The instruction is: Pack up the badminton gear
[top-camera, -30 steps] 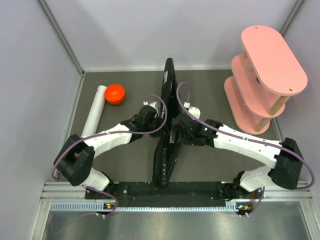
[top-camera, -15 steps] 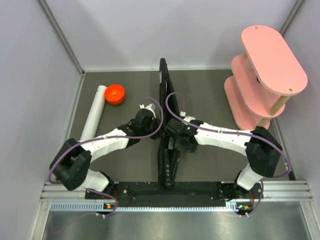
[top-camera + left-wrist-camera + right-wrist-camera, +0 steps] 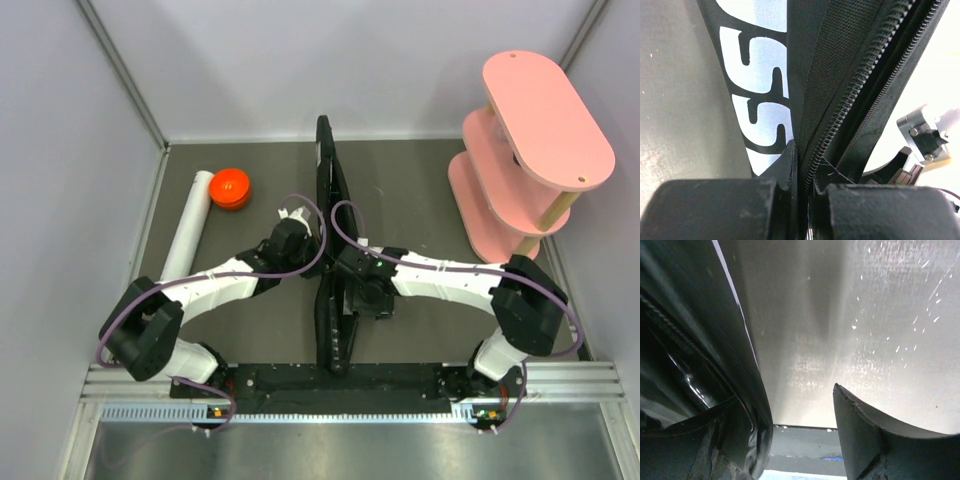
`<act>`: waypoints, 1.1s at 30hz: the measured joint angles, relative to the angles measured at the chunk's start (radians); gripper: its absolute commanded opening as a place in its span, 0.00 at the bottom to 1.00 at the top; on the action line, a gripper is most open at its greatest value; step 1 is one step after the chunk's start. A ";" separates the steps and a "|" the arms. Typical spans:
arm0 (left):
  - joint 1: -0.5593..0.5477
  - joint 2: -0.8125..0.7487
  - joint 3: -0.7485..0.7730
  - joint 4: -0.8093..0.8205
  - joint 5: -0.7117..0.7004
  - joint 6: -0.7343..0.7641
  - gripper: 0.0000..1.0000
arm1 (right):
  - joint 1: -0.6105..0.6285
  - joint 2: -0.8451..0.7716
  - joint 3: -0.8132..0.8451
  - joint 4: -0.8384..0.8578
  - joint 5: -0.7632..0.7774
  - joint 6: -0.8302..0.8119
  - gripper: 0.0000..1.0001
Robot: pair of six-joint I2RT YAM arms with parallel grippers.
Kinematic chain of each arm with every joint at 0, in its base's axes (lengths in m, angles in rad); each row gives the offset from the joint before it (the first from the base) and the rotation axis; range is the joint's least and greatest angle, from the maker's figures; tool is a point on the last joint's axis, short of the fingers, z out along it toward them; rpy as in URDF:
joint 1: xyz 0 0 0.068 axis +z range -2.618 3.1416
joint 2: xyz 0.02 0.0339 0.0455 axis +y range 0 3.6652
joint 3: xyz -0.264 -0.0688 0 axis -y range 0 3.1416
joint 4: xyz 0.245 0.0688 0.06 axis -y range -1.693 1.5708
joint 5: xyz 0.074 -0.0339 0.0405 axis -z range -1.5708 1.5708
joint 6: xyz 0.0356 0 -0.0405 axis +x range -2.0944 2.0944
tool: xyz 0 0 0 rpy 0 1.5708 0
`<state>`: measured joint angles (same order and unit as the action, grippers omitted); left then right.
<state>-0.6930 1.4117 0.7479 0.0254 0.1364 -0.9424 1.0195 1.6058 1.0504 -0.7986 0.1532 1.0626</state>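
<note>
The black bag [image 3: 326, 180] with white lettering stands on its edge down the middle of the table, its zipper [image 3: 855, 90] partly open. My left gripper [image 3: 305, 228] is on its left side, shut on the bag's fabric [image 3: 805, 60] right beside the zipper teeth, as the left wrist view [image 3: 802, 152] shows. From the right, my right gripper [image 3: 350, 295] is against the bag's nearer half. Its jaws stand open [image 3: 790, 400]: the bag's wall [image 3: 715, 340] covers the left finger, and the right finger [image 3: 865, 440] is apart, over bare table. The white tube [image 3: 188, 228] and orange cap [image 3: 230, 188] lie at the far left.
A pink tiered oval shelf [image 3: 535, 120] stands at the far right corner. Grey walls close the table on the left, back and right. The black rail [image 3: 330, 385] with both arm bases runs along the near edge.
My right gripper slid along the bag toward the near edge and its jaws narrowed. The bag's far end swung left. My left gripper kept its hold.
</note>
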 measured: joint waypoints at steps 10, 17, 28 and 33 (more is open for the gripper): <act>0.003 0.000 0.013 -0.011 -0.030 0.010 0.00 | 0.002 -0.117 -0.070 0.016 -0.090 -0.103 0.48; 0.011 0.005 0.025 -0.033 -0.021 0.005 0.00 | 0.002 -0.127 -0.137 0.107 -0.134 -0.175 0.06; 0.014 0.059 0.065 -0.057 -0.040 -0.005 0.00 | 0.002 -0.252 -0.346 0.438 -0.203 -0.357 0.00; 0.014 0.065 0.079 -0.076 -0.080 0.001 0.00 | 0.002 -0.315 -0.429 0.601 -0.254 -0.480 0.00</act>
<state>-0.6792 1.4765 0.8268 -0.0509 0.0566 -0.9413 1.0210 1.2903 0.6216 -0.1978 -0.1009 0.5831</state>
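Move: The bag's right zip rim is just off the right hand's open fingers, roughly 2 cm back and 2 cm to its left at about fingertip height. The racket handles inside lie some 7 cm left, level with the hand and 2 cm lower; the bag's near end is about 15 cm back, 8 cm left and 3 cm lower. From the left hand, holding the other rim, the zip rim is about 12 cm back, 10 cm right and 6 cm lower. The right fingers shut on the bag's right zip rim and pinch it: the hand first draws back about 2.5 cm with fingers open, closes them, then carries the rim some 2 cm to the left while turning about 30 degrees counter-clockwise and rolling its left side up. The left hand keeps its pinch on the opposite rim and eases forward about 2 cm. ##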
